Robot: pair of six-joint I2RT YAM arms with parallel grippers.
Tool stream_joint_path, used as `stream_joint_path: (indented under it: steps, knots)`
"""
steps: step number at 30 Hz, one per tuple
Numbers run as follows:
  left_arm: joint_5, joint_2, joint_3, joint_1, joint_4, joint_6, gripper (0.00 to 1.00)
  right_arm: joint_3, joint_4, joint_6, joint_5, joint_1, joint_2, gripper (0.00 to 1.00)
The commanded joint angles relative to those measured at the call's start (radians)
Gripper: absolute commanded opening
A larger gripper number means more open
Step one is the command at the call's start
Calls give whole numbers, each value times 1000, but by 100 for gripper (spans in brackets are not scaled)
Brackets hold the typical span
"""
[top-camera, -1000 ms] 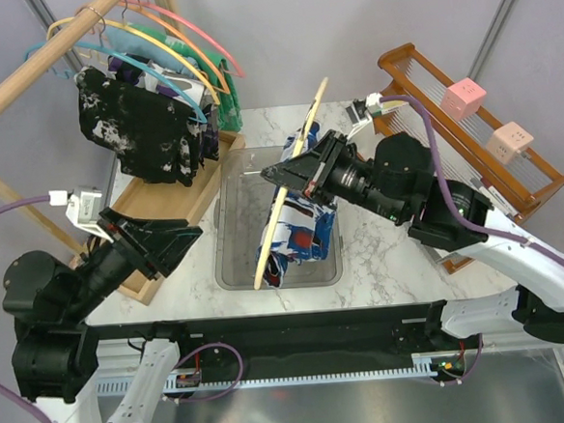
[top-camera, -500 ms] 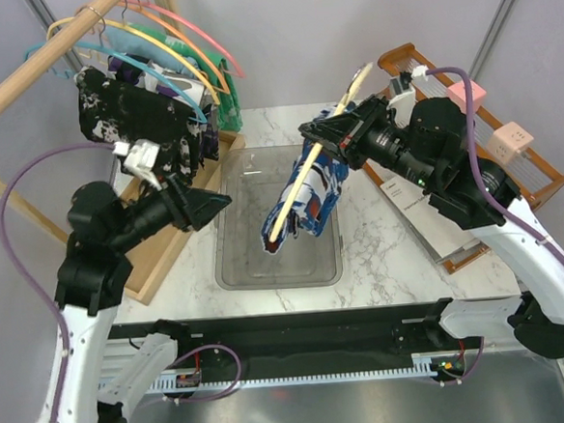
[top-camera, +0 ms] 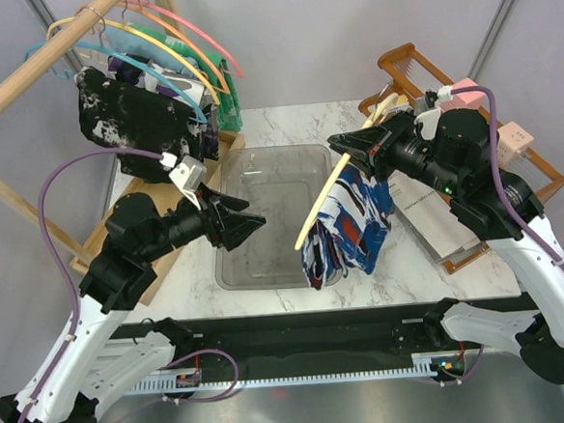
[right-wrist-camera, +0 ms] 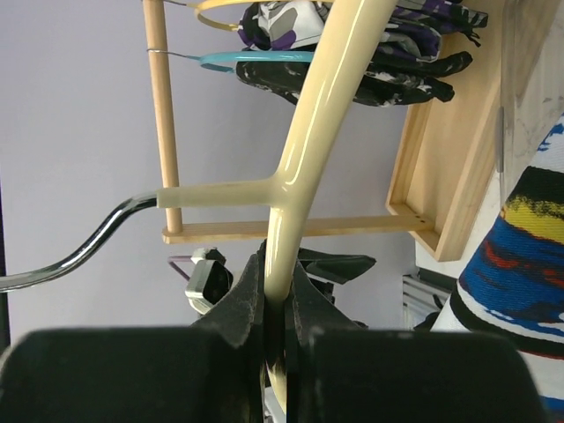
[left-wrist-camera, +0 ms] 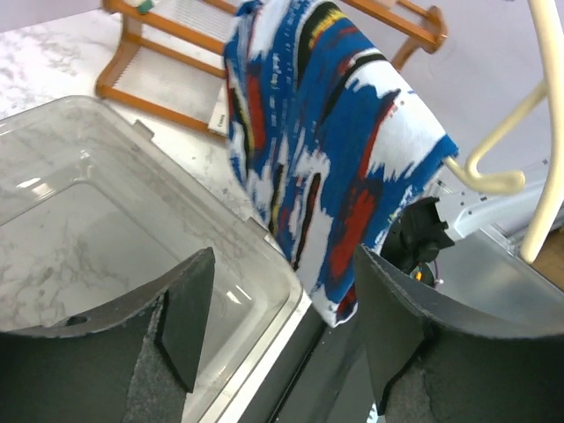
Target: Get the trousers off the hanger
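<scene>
The printed trousers (top-camera: 346, 228) hang over the cream hanger (top-camera: 331, 186), held in the air right of the clear bin (top-camera: 228, 239). My right gripper (top-camera: 352, 148) is shut on the hanger's bar (right-wrist-camera: 304, 132), with its fingers (right-wrist-camera: 247, 295) pinching it close to the hook. The trousers show at the right edge of the right wrist view (right-wrist-camera: 520, 264). My left gripper (top-camera: 249, 223) is open and empty over the bin, left of the trousers and apart from them. In the left wrist view the trousers (left-wrist-camera: 330, 150) hang ahead between the spread fingers (left-wrist-camera: 189, 308), with the hanger (left-wrist-camera: 546, 132) at the right.
A wooden rack at the back left carries pink, orange and teal hangers (top-camera: 189, 58) and a black speckled garment (top-camera: 136, 125). A wooden tray (top-camera: 156, 206) lies left of the bin. An orange-brown rack (top-camera: 448, 93) with pink blocks stands at the right.
My right gripper has carried the hanger and trousers right, off the bin. My left gripper has moved right over the bin, toward the trousers.
</scene>
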Motion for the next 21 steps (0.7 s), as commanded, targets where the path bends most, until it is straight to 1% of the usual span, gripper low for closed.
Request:
stream_joint_path:
  steps: [1,3,7,11,15,18,21]
  knots:
    - [85,-41,-81,-24,237,41,73,52,180,65,-39,-6,-46,0]
    - [92,-46,-96,-44,267,38,75,41,183,80,-32,-7,-54,0]
    - [122,6,-76,-82,294,35,72,29,191,103,-29,-7,-61,0]
    - [88,43,-50,-166,304,66,71,15,201,105,-6,-6,-77,0]
    - [65,49,-47,-197,300,89,72,-3,246,119,14,-6,-80,0]
    - [40,89,-32,-223,300,96,72,0,267,123,9,-6,-78,0]
    - [2,135,-3,-251,300,102,69,-10,267,129,11,-6,-86,0]
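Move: The trousers hang from the hanger some 17 cm to the left hand's right, about level with it both in height and in reach. From this hand the hanger's middle is about 15 cm right, 5 cm ahead and 9 cm higher; the clear tray's middle is roughly 7 cm ahead, 3 cm right and 30 cm below. From the right hand the trousers lie about 10 cm back, straight behind and some 13 cm lower. The trousers, still hanging from the hanger pinched in the right fingers, are approached by the empty left hand, which travels about 6 cm right and half as far back, towards their near lower corner, swinging some 15 degrees clockwise with fingers staying open. The right hand keeps its grip and eases up slightly, rolling a little with its left side rising. ##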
